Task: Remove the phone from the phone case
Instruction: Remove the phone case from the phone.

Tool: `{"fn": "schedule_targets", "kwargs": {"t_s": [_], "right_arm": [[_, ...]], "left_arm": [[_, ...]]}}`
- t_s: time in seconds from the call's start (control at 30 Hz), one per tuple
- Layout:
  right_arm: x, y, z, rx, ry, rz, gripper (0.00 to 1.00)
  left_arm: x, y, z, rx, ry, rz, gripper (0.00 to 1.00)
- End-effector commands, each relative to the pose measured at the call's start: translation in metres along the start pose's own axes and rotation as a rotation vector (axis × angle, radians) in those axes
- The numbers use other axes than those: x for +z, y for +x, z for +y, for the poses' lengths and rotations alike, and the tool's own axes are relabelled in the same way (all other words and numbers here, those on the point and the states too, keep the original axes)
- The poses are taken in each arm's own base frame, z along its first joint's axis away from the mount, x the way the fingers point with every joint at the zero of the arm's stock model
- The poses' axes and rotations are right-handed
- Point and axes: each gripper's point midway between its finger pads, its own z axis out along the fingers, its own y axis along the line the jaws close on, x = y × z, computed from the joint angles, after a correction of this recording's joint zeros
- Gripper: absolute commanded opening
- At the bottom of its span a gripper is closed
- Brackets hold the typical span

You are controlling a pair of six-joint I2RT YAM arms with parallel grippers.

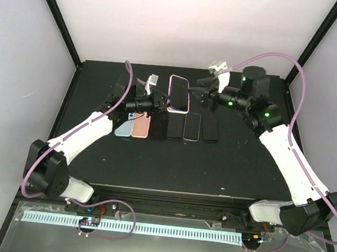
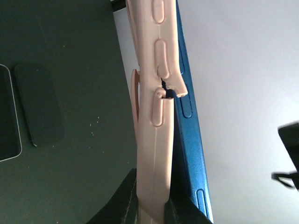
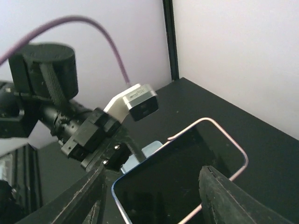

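A pale pink phone case (image 2: 156, 140) is held up above the table with my left gripper (image 2: 152, 196) shut on its lower edge. The blue phone (image 2: 189, 140) has come partly away from the case along one long side, and a torn flap of the case sticks out there. From above, the phone and case (image 1: 179, 94) tilt up between the two arms. My right gripper (image 3: 154, 186) is open, its fingers (image 3: 219, 191) standing wide on either side of the phone's dark screen (image 3: 173, 163). The case's pink rim (image 3: 224, 135) has peeled off one corner.
Several phones lie in a row on the black table (image 1: 153, 166), from a light blue one (image 1: 123, 125) to a black one (image 1: 211, 128). Black frame posts (image 1: 60, 16) and pale walls close in the back. The left wrist camera (image 3: 140, 100) is close behind the phone.
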Motion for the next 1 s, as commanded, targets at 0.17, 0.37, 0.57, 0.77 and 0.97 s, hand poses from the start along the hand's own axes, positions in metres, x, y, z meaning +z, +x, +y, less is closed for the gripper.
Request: {"fn": "schedule_targets", "kwargs": {"t_s": [0.17,0.37,0.57,0.77,0.97], "right_arm": [[0.03,0.04,0.021,-0.408,0.183,0.161,0.55],[0.049,0.061,0.032,-0.56,0.228,0.224,0.56],[0.064,0.073,0.028,-0.636,0.283,0.269,0.56],[0.074,0.078,0.019,-0.689,0.35,0.296,0.55],[0.074,0.072,-0.004,-0.748,0.487,0.312,0.5]], "left_arm": [[-0.005,-0.022,-0.032,-0.008,0.044,-0.071,0.01],[-0.005,-0.023,-0.03,-0.024,0.04,-0.08,0.01],[-0.003,-0.022,-0.03,-0.029,0.046,-0.077,0.01],[0.001,-0.021,-0.03,-0.035,0.05,-0.069,0.01],[0.002,-0.018,-0.033,-0.029,0.06,-0.06,0.02]]}}
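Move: The phone, its near-left corner already sprung from the pink phone case that the left fingers hold, has its middle about 4 cm ahead of the right hand, 4 cm left and 9 cm below. On the table some 36 cm beneath, a black phone lies about 5 cm back and 3 cm left, a light-rimmed phone 5 cm back and 6 cm right. From the left hand the held phone's middle is roughly 5 cm ahead, 5 cm right and 2 cm up. The open right hand sinks about 9 cm while swinging 7 cm left, tilting down around the phone's near-left corner. ##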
